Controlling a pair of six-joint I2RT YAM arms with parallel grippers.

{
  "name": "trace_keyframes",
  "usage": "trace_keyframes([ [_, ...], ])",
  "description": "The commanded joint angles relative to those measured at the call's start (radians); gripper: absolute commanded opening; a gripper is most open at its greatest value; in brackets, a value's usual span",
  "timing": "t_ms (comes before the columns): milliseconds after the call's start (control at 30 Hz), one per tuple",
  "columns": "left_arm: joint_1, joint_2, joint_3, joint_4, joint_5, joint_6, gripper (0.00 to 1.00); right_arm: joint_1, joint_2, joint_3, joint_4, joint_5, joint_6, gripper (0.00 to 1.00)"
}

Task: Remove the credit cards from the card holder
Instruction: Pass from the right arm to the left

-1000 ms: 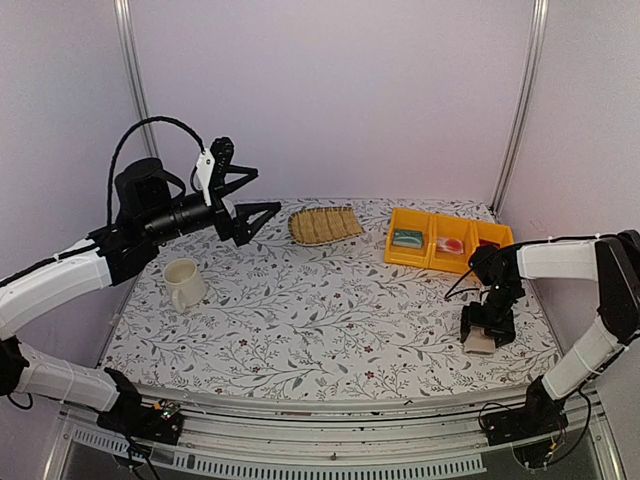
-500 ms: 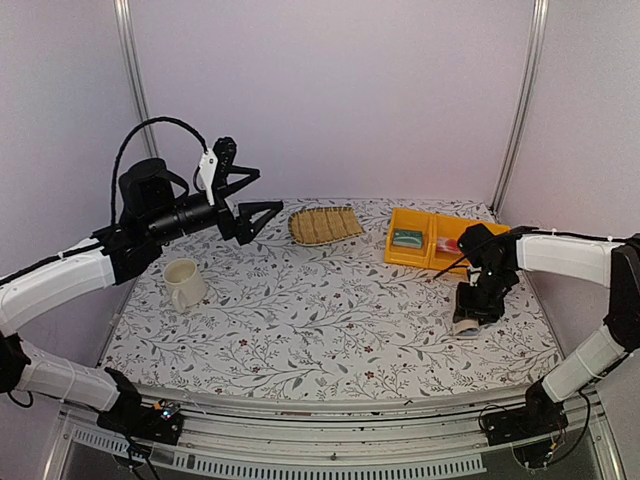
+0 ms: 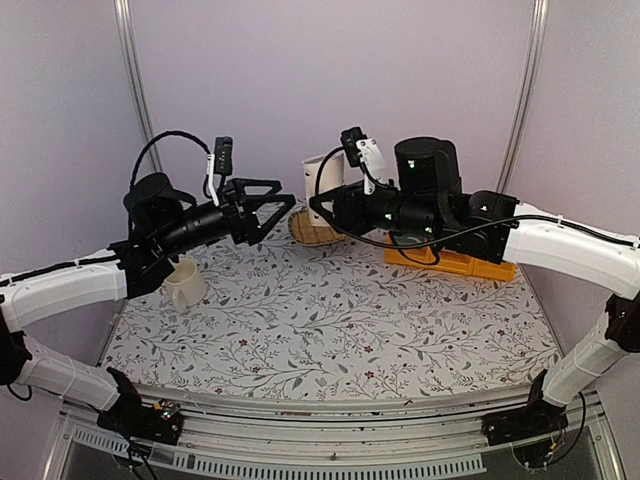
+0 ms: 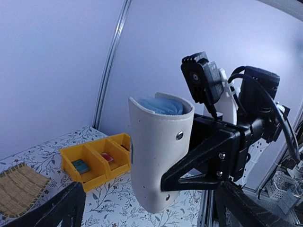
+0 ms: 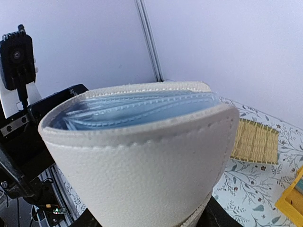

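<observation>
My right gripper is shut on the card holder and holds it upright, high above the middle of the table. The cream-coloured holder is bowed open at its top. Light blue layers show inside it; I cannot tell credit cards from pockets there. The holder fills the right wrist view and hides my right fingers. My left gripper is open, its fingers apart and pointing at the holder from the left, close but not touching it.
A yellow three-part bin with small items stands at the back right, partly behind my right arm. A woven straw mat lies at the back middle. A cream mug stands at the left.
My right gripper closed on the card holder near the right table edge and carried it up and left to mid-table. My left gripper moved right, toward it.
</observation>
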Motion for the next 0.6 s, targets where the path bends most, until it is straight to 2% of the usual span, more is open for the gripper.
trace_keyframes([
  [0,-0.018,-0.107,-0.109,0.250,-0.182,-0.107,0.98,0.018,0.029,0.002,0.232,-0.030,-0.133,0.34],
  [67,-0.040,-0.093,-0.096,0.245,-0.176,-0.066,0.98,0.028,0.041,0.007,0.240,-0.051,-0.137,0.34],
  [167,-0.063,-0.044,-0.056,0.239,-0.078,0.000,0.97,0.039,0.063,0.023,0.210,-0.050,-0.149,0.34],
  [333,-0.085,0.019,0.023,0.153,-0.163,0.042,0.94,0.063,0.057,0.017,0.215,-0.057,-0.172,0.34],
  [400,-0.091,0.032,0.051,0.135,-0.201,0.062,0.90,0.067,0.062,0.018,0.214,-0.069,-0.183,0.34],
  [500,-0.095,0.036,0.058,0.132,-0.243,0.085,0.72,0.069,0.068,0.021,0.207,-0.081,-0.185,0.34],
  [567,-0.095,0.040,0.055,0.117,-0.236,0.086,0.65,0.068,0.066,0.023,0.207,-0.075,-0.185,0.34],
])
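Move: Some 8 cm to the left gripper's right, about 1 cm farther out and 1 cm higher, is the middle of the card holder, upright in the right fingers. From the right hand the holder's middle is 2 cm up, and the open left gripper is about 8 cm left, 1 cm back and 1 cm up. The woven mat lies about 29 cm ahead and 5 cm right of the left hand, some 36 cm below. Rising about 4 cm, the left hand first backs off some 2 cm to its left and back, then comes right and forward again and begins closing its wide-open fingers around the holder's upper part. The right hand keeps its grip and carries the holder about 4 cm left and 2 cm back between them, its wrist tipping up and turning slightly counter-clockwise. ##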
